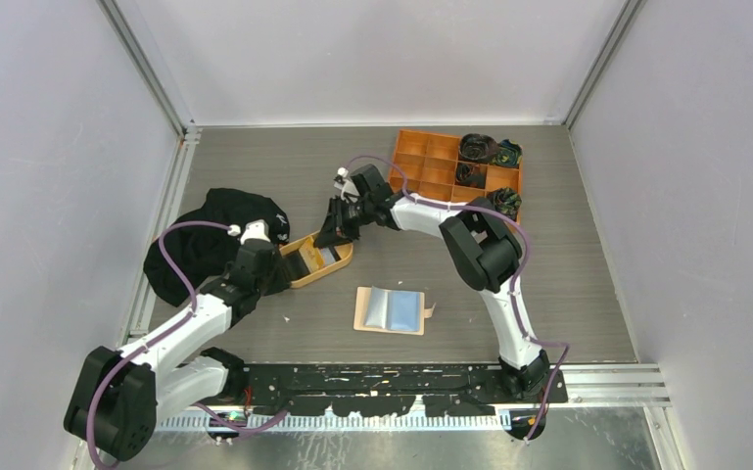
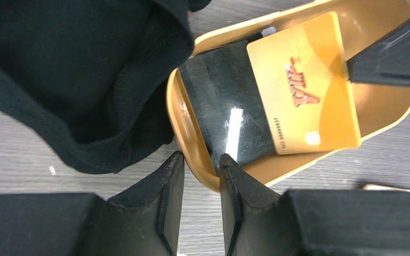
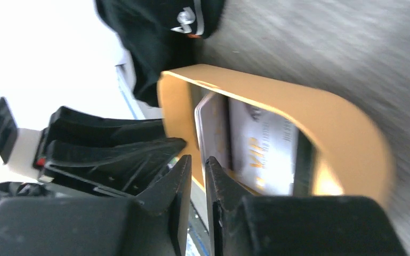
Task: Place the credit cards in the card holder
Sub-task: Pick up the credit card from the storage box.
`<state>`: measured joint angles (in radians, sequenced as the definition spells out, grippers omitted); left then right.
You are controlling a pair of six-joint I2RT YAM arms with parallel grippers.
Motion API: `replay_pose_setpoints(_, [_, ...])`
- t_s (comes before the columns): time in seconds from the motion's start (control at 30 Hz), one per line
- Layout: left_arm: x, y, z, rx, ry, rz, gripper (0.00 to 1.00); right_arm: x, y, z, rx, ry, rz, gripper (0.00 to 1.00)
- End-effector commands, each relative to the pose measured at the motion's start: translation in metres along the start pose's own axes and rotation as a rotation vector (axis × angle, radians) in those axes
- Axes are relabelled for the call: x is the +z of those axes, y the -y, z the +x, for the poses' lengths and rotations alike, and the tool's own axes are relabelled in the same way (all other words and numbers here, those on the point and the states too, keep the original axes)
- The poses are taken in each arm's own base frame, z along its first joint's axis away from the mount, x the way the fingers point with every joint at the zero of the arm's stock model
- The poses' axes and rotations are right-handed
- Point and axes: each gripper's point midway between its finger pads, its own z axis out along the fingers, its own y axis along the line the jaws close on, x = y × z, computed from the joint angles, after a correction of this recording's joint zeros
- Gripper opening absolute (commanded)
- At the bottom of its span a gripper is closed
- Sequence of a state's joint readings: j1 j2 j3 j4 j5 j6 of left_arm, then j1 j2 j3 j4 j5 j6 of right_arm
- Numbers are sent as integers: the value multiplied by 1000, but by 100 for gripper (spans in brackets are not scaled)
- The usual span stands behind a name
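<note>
The card holder (image 1: 372, 309) lies open on the table, a blue card (image 1: 404, 311) resting on its right half. Several more credit cards sit in an oval orange-tan tray (image 1: 304, 279): a light card with VIP lettering (image 2: 304, 85) lies over a dark card (image 2: 226, 114). My left gripper (image 2: 201, 157) straddles the tray's near rim, one finger outside and one inside, part open. My right gripper (image 3: 198, 159) hangs at the tray's far end (image 1: 336, 235). Its jaws are a narrow gap apart with the edge of the light card (image 3: 266, 154) between them.
A black garment (image 1: 206, 245) lies against the tray's left side, close to my left fingers. An orange compartment box (image 1: 441, 166) with dark rolled items stands at the back right. Walls enclose the table on three sides.
</note>
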<state>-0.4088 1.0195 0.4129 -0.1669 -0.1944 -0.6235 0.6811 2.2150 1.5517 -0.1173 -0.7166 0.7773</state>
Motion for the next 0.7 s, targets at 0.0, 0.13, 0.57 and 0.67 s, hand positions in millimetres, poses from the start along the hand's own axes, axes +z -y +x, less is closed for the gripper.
replay_pose_setpoints(0.0, [0, 37, -18, -29, 49, 159, 30, -2, -69, 18, -70, -57, -231, 21])
replay_pose_setpoints(0.13, [0, 38, -18, -29, 48, 160, 30, 0, -61, 17, -77, -64, -189, 21])
replay_pose_setpoints(0.57, [2, 41, -22, -22, 52, 165, 30, -25, -37, 5, -349, -23, 116, 40])
replay_pose_setpoints(0.67, [2, 41, -23, -22, 54, 166, 30, -30, -27, 0, -408, -19, 188, 52])
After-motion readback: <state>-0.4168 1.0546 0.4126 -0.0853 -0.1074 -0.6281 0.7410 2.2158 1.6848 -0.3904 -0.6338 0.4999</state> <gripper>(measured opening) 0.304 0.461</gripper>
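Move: Just left of and nearer than the right fingers, the tilted orange card has its middle some 3 cm left, 3 cm back and 2 cm lower. The white VIP card lies about 1 cm right, 3 cm back and 3 cm lower; the card holder is roughly 15 cm right and 15 cm back. From the left hand, already at the storage box's left end, the box's middle is about 8 cm right and 4 cm ahead, the orange card about 7 cm right and 4 cm ahead. Sweeping back and left about 5 cm with a small rise, the right hand tips the orange card over from its raised right edge, then turns back forward and right, sinking as its fingers spread and come clear of it. The left hand keeps its fingers on the box's left end and shifts about 2 cm right, pushing the box along. ##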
